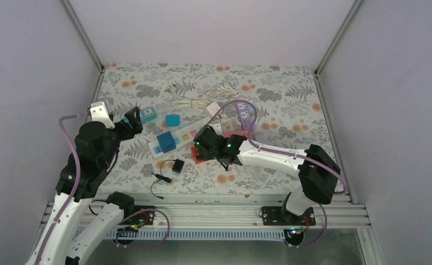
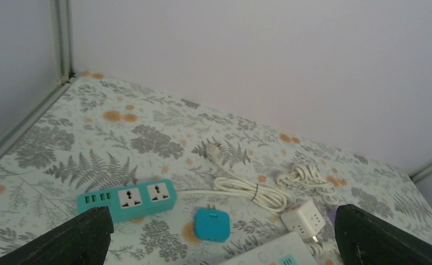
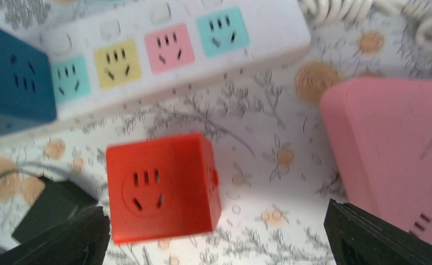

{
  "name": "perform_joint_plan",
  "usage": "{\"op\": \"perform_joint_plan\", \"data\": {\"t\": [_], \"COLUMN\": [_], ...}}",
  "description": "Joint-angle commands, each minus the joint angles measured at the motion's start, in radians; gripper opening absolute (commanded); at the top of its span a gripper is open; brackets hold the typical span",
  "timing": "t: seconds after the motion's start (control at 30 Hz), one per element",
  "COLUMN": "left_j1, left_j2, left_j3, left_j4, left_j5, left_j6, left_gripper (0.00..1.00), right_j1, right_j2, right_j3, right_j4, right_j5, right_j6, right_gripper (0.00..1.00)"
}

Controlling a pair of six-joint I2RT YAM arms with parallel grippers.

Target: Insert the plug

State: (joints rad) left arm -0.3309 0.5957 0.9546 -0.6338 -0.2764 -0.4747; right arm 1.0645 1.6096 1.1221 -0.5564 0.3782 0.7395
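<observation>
A red socket cube (image 3: 158, 185) lies on the floral table, loose, just in front of the white power strip (image 3: 175, 49). My right gripper (image 3: 216, 240) hangs over it, open, and the cube sits near the left fingertip (image 3: 53, 240) without being gripped. From above, the right gripper (image 1: 204, 144) covers most of the red cube (image 1: 197, 156). A teal plug adapter (image 2: 212, 223) with two prongs lies flat ahead of my open, empty left gripper (image 2: 219, 245), which is at the left (image 1: 134, 121).
A blue cube (image 1: 167, 142) sits in the white strip (image 1: 183, 135). A teal strip (image 2: 126, 200), a white cube (image 2: 305, 218) and a coiled white cable (image 2: 252, 190) lie behind. A pink block (image 3: 390, 154), a purple strip (image 1: 246, 115) and a black adapter (image 1: 177, 165) are nearby.
</observation>
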Motion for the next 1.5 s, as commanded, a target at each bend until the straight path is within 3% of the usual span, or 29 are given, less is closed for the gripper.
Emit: {"op": "perform_joint_plan", "data": {"t": [0.0, 0.27, 0.6, 0.73, 0.83, 1.13, 1.47], "left_j1": [0.005, 0.005, 0.004, 0.005, 0.005, 0.005, 0.005], "left_j2": [-0.038, -0.02, 0.047, 0.046, 0.054, 0.079, 0.193], "left_j3": [-0.055, -0.127, -0.144, -0.166, -0.175, -0.165, -0.132], "left_j4": [0.077, 0.168, 0.213, 0.238, 0.249, 0.239, 0.261], "left_j5": [0.073, 0.108, 0.128, 0.132, 0.144, 0.206, 0.393], "left_j6": [0.031, 0.033, 0.017, 0.009, 0.002, -0.076, -0.193], "left_gripper": [1.0, 1.0, 1.0, 1.0, 1.0, 1.0, 1.0], "right_j1": [0.002, 0.002, 0.001, 0.0, -0.001, -0.011, -0.026], "right_j2": [-0.045, -0.053, 0.12, 0.164, 0.179, 0.137, -0.081], "right_j3": [-0.046, -0.086, 0.043, 0.059, 0.066, 0.001, -0.117], "right_j4": [-0.038, 0.012, 0.054, 0.076, 0.062, 0.137, 0.423], "right_j5": [-0.104, -0.246, -0.156, -0.163, -0.14, -0.135, -0.097], "right_j6": [0.025, -0.043, -0.077, -0.103, -0.097, -0.152, -0.271], "right_gripper": [1.0, 1.0, 0.99, 0.92, 0.79, 0.59, 0.59]}}
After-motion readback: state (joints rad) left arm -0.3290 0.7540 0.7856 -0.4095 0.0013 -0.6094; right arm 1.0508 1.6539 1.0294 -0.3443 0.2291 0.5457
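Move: The red plug lies about 1 cm back, 3 cm to the left and 6 cm below the open right hand. From that hand, the white power strip's middle is 6 cm ahead and 10 cm left, the blue cube 4 cm ahead and 17 cm left, the black adapter 7 cm back and 13 cm left, and the pink block 2 cm ahead and 13 cm right, all 6–7 cm down. From the left hand, the red plug is level fore and aft, 18 cm right and 28 cm down. The right fingers close around the red plug and pinch it: the hand first sinks and draws back about 4 cm while tipping steeper, then swings forward and left as it goes down over the plug, grips, and rises some 2.5 cm, levelling and turning slightly counter-clockwise. The left hand, still open, comes down about 7 cm, right and forward towards the red plug, turning a little clockwise and rolling. ##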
